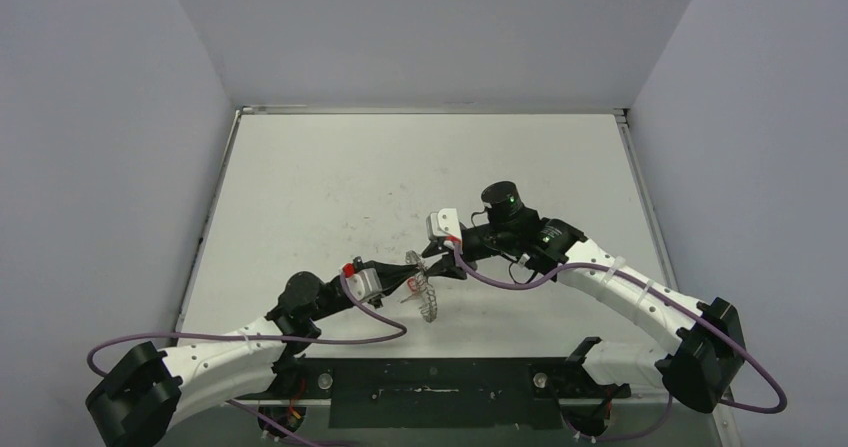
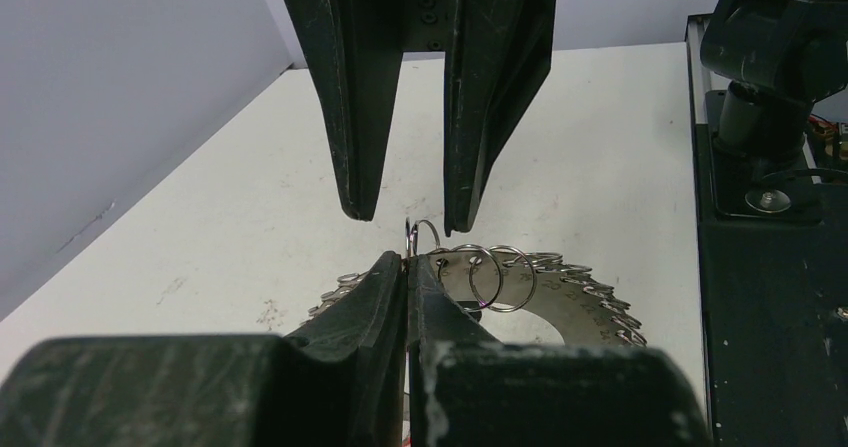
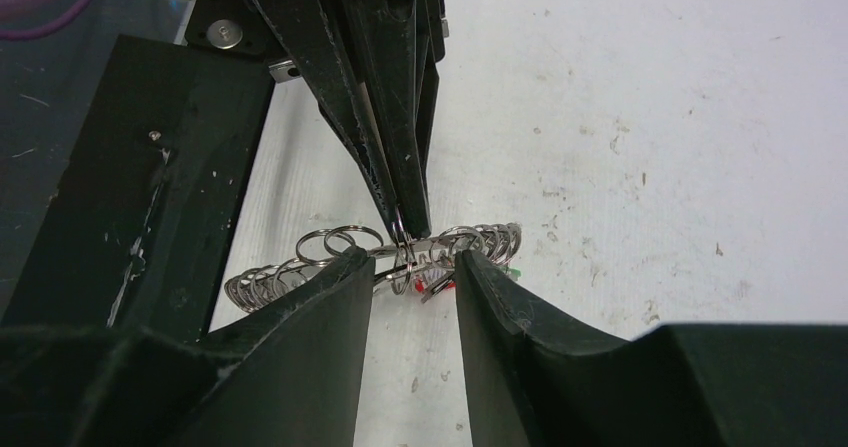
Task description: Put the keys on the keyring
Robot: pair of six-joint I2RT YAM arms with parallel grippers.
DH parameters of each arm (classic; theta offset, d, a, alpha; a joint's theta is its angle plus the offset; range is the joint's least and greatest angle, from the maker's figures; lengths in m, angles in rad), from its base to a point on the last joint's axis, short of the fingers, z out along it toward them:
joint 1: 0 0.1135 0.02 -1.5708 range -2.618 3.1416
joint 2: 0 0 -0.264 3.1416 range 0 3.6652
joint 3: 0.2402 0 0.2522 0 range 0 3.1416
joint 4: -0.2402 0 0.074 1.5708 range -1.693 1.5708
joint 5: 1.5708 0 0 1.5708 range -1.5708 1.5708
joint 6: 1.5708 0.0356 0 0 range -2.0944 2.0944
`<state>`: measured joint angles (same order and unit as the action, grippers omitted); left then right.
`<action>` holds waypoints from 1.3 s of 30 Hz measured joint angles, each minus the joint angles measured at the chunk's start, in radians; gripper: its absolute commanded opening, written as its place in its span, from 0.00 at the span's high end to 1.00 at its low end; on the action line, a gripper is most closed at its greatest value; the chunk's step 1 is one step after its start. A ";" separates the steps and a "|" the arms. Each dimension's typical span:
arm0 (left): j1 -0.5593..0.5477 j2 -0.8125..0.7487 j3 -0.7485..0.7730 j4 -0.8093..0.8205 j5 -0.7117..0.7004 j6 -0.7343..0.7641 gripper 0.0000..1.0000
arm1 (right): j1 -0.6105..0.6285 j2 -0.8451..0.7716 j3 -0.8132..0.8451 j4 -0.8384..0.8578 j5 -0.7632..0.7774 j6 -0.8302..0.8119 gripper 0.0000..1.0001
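Note:
The keyring (image 1: 427, 292) is a flat grey disc edged with many small wire loops, lifted above the white table. My left gripper (image 2: 408, 263) is shut on one small loop at the rim of the keyring (image 2: 560, 302). My right gripper (image 3: 410, 263) is open, its fingertips (image 2: 358, 202) facing the left jaws just above that loop, one to each side of the pinched spot. From the right wrist the keyring (image 3: 300, 257) shows edge-on, with a green tag (image 3: 513, 270). A small silvery piece with red beside it (image 3: 436, 287) hangs under the disc. I cannot tell whether it is one of the keys.
The black base plate (image 1: 430, 391) runs along the table's near edge, with an arm mount (image 2: 765, 57) standing on it. Purple cables (image 1: 330, 339) loop beside both arms. Grey walls close in the table (image 1: 400, 177) on three sides.

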<state>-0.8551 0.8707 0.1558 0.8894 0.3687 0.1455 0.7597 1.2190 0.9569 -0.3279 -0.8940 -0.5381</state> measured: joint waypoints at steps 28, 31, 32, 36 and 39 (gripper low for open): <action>0.000 -0.011 -0.003 -0.002 0.014 -0.004 0.88 | 0.000 0.056 0.032 -0.019 -0.046 -0.003 1.00; -0.001 -0.035 -0.002 -0.019 0.011 0.007 0.72 | 0.008 0.064 0.080 -0.090 -0.017 -0.005 1.00; 0.000 -0.050 -0.001 -0.036 0.008 0.014 0.69 | 0.011 0.071 0.103 -0.123 0.002 -0.009 1.00; -0.001 -0.112 0.015 -0.131 -0.011 0.036 0.65 | 0.048 0.120 0.225 -0.282 0.106 -0.044 1.00; 0.000 -0.156 0.032 -0.216 -0.029 0.054 0.65 | 0.099 0.169 0.318 -0.396 0.185 -0.058 1.00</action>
<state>-0.8555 0.7143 0.1883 0.6735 0.3397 0.1993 0.8589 1.3884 1.2751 -0.7238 -0.7090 -0.5964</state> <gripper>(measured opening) 0.347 0.037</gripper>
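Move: The small wire ring to be taken stands pinched in the left fingertips, about 1 cm to that hand's right and otherwise level with it. From the right hand the ring is about 1 cm to the left, between the open fingers. The keyring disc hangs below, its middle roughly 4 cm back and 5 cm down from the right hand; the red clip lies some 4 cm back, 2 cm left and 8 cm below that hand. The right hand eases about 1 cm left, pinches the small ring and rolls; the left opens and lets go. ##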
